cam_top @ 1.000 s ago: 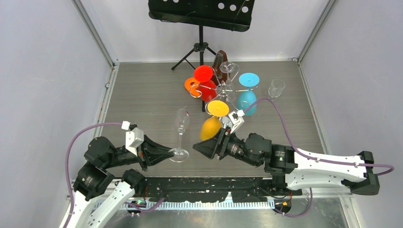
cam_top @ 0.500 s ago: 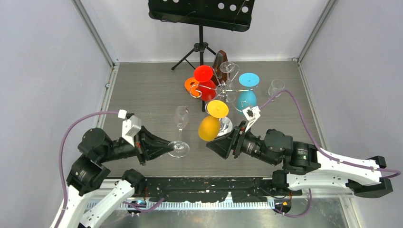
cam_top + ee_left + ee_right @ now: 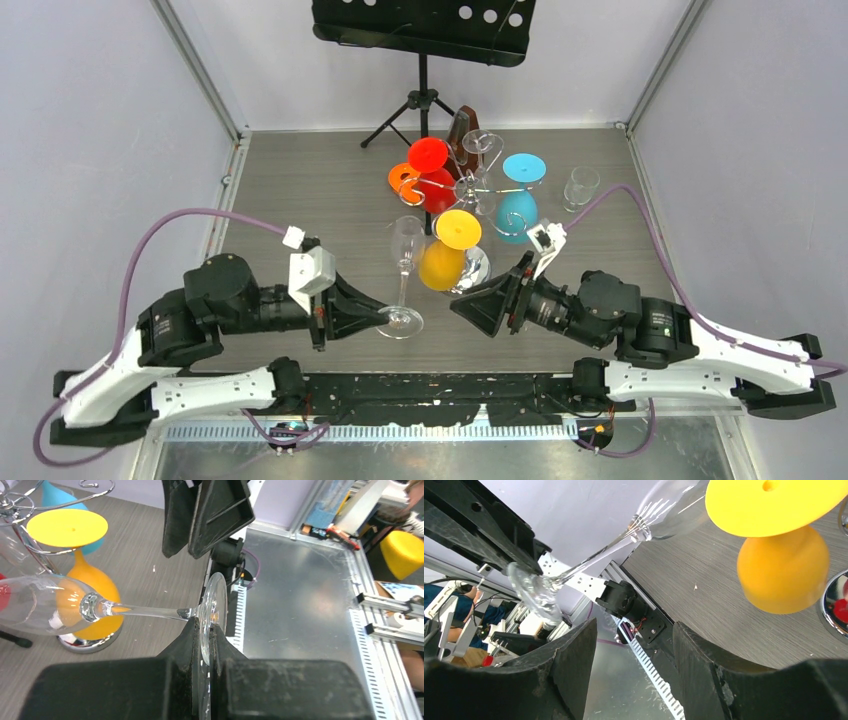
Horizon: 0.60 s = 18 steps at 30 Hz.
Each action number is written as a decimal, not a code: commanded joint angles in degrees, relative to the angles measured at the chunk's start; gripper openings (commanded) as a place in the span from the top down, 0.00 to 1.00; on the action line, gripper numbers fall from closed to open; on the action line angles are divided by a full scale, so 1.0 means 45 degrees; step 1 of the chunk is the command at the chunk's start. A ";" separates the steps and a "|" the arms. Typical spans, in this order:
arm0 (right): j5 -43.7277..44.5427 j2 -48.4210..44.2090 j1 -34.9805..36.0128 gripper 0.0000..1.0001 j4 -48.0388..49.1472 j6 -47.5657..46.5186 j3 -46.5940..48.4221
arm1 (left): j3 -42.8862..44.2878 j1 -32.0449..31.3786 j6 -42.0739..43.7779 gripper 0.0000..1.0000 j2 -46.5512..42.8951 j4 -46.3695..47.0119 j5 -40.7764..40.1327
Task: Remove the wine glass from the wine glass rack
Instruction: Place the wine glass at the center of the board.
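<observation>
A clear wine glass is held nearly level, off the rack, with my left gripper shut on the rim of its round foot. Its bowl is close to a yellow glass that hangs upside down on the chrome wine glass rack. The rack's mirror base lies under the yellow bowl. My right gripper is open and empty, just right of the clear glass's foot and in front of the rack. In the right wrist view its fingers frame only the table edge.
Red and blue glasses and one clear glass also hang on the rack. A clear tumbler stands to the rack's right. A black tripod music stand is behind it. Grey walls close both sides.
My left arm has carried the clear glass to the right and toward the rack, gripper still shut on its foot. My right gripper has drawn back to the right, staying open.
</observation>
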 commanded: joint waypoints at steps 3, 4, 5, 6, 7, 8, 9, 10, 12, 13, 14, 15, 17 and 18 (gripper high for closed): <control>-0.0260 -0.0612 0.0061 0.37 -0.0283 -0.0202 0.0515 | 0.0462 -0.3965 0.1311 1.00 0.0861 0.0093 -0.6705; -0.0321 -0.0652 0.0065 0.37 -0.0358 -0.0183 0.0536 | 0.0435 -0.4515 0.1353 1.00 0.0967 0.0079 -0.7535; -0.0332 -0.0737 0.0065 0.37 -0.0513 -0.0135 0.0551 | 0.0410 -0.5062 0.1378 1.00 0.1066 0.0040 -0.8217; -0.0364 -0.0783 0.0056 0.37 -0.0581 -0.0111 0.0554 | 0.0379 -0.5534 0.1366 1.00 0.1161 0.0011 -0.8920; -0.0382 -0.0872 0.0071 0.37 -0.0705 -0.0049 0.0531 | 0.0342 -0.5998 0.1328 1.00 0.1261 -0.0019 -0.9504; -0.0450 -0.0900 0.0067 0.37 -0.0785 -0.0014 0.0515 | 0.0303 -0.6398 0.1270 1.00 0.1349 -0.0031 -0.9982; -0.0493 -0.0920 0.0067 0.37 -0.0834 0.0024 0.0502 | 0.0259 -0.6770 0.1209 1.00 0.1416 -0.0015 -1.0403; -0.0570 -0.0914 0.0066 0.37 -0.0868 0.0037 0.0500 | 0.0200 -0.7117 0.1147 1.00 0.1483 0.0019 -1.0845; -0.0800 -0.0821 0.0066 0.37 -0.0926 0.0100 0.0525 | 0.0160 -0.7706 0.1044 1.00 0.1595 0.0040 -1.1485; -0.0903 -0.0720 0.0066 0.37 -0.0924 0.0145 0.0558 | 0.0153 -0.7983 0.1010 1.00 0.1662 0.0043 -1.1909; -0.1112 -0.0668 0.0066 0.37 -0.0898 0.0176 0.0567 | 0.0135 -0.8225 0.0956 1.00 0.1724 0.0058 -1.2209; -0.1186 -0.0579 0.0066 0.37 -0.0881 0.0267 0.0574 | 0.0130 -0.8468 0.0916 1.00 0.1775 0.0084 -1.2469; -0.1368 -0.0481 0.0059 0.37 -0.0748 0.0397 0.0534 | 0.0095 -0.8987 0.0848 1.00 0.1974 0.0120 -1.3006; -0.1375 -0.0450 0.0064 0.37 -0.0732 0.0503 0.0526 | 0.0101 -0.9227 0.0819 1.00 0.2090 0.0114 -1.3284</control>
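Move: My left hand already pinches the clear wine glass by its foot, bowl pointing forward; my open right fingers wait about 11 cm to its right, some 3 cm ahead and 4 cm lower. From my right hand, the wine glass's middle is roughly 8 cm left, 4 cm ahead and 4 cm above. The hanging yellow glass is about 12 cm ahead, 9 cm right and 12 cm below my left hand. I lower my left hand about 5 cm while carrying the glass some 3 cm right towards my right hand, tipping the fingers down, swinging them counter-clockwise and tilting the bowl end up, about 20 degrees of turn altogether. I keep my pinch on the foot. My right hand, still open, eases back and right by roughly 2 cm, touching nothing. ##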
